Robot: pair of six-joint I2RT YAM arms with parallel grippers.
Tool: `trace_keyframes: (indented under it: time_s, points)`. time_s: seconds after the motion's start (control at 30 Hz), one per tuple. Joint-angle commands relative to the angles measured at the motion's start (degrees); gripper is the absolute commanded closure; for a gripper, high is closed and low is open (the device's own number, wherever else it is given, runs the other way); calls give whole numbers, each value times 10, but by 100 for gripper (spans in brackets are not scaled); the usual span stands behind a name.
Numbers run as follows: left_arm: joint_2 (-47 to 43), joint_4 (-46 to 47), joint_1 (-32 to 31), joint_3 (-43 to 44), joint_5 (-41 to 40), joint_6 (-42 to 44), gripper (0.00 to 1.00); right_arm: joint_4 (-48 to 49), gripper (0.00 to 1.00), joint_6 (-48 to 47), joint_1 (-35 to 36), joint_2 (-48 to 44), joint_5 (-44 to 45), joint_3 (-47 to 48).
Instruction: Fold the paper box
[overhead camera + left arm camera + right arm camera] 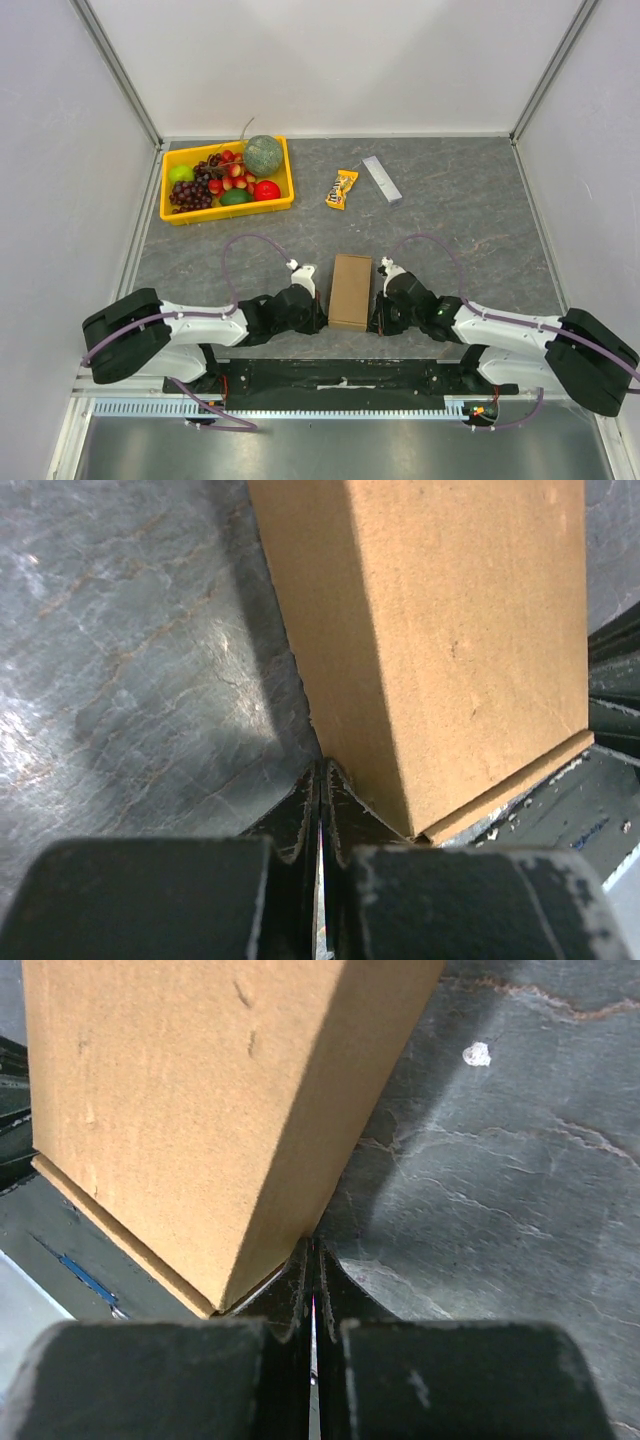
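Note:
The paper box [350, 291] is a small closed brown cardboard block lying flat near the table's front edge, between both arms. My left gripper [322, 318] is shut, its tips pressed against the box's left side wall near the front corner. In the left wrist view the box [460, 640] fills the upper right and the shut left gripper [324, 768] meets its wall. My right gripper [377, 318] is shut too, tips against the box's right side. In the right wrist view the box [200, 1100] sits upper left, with the right gripper [312, 1245] at its lower edge. Neither holds anything.
A yellow fruit tray [172, 213] stands at the back left. A snack packet [342, 189] and a small grey bar [382, 179] lie at the back centre. The black base rail [340, 378] runs just in front of the box.

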Motion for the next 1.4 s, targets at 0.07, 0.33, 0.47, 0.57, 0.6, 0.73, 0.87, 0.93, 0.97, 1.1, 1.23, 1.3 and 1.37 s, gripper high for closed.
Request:
trace_keyframes:
  time_s: [0.07, 0.33, 0.47, 0.57, 0.6, 0.73, 0.87, 0.93, 0.97, 1.1, 1.23, 1.3, 1.37]
  points:
    - [55, -16, -25, 9, 10, -24, 98, 55, 100, 14, 19, 45, 0, -12]
    - [54, -13, -32, -5, 19, -56, 98, 3, 100, 8, 21, 19, 26, -9]
    - [9, -37, -32, -29, 14, -79, 98, -96, 100, 7, 20, -30, 96, 11]
    - [-36, -81, -33, -37, 5, -87, 98, -175, 100, 5, 21, -62, 163, 39]
    - [-51, -90, -33, -39, 4, -87, 98, -200, 100, 4, 20, -70, 185, 47]
    - [-103, -154, -32, -27, -12, -71, 98, -240, 100, 0, 14, -69, 238, 76]
    - [-125, -216, -26, 11, -64, -39, 95, -231, 100, -48, -24, -25, 241, 112]
    - [-119, -204, -6, 20, -57, -14, 94, -199, 100, -84, -65, 5, 213, 125]
    - [-110, -193, 12, 24, -43, -4, 94, -180, 100, -103, -83, 21, 189, 127]
    - [-60, -131, 65, 27, -4, 25, 98, -137, 100, -151, -119, 123, 102, 154]
    - [6, -70, 76, 41, 22, 30, 98, -81, 100, -153, -119, 167, 34, 149]
    - [25, -46, 76, 44, 41, 24, 98, -72, 100, -148, -119, 171, 15, 149]
    - [34, -15, 76, 36, 59, 11, 98, -71, 100, -142, -119, 168, 11, 149]
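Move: The closed box lies lengthwise between the two shut grippers, its near corners right beside them and its middle about level with the tips in height. From the left gripper the box's middle is some 8 cm ahead and 6 cm to the right; from the right gripper it is about 8 cm ahead and 6 cm to the left. Nothing else stands close by. Keep both shut grippers pressing on the box's side walls near its near corners, sliding the left about 2 cm forward. Then swing the right gripper out to its right, around and nearly 10 cm forward, and back in to the right wall's far half. Meanwhile draw the left back and left, clear of the box, then loop it forward and in again. ##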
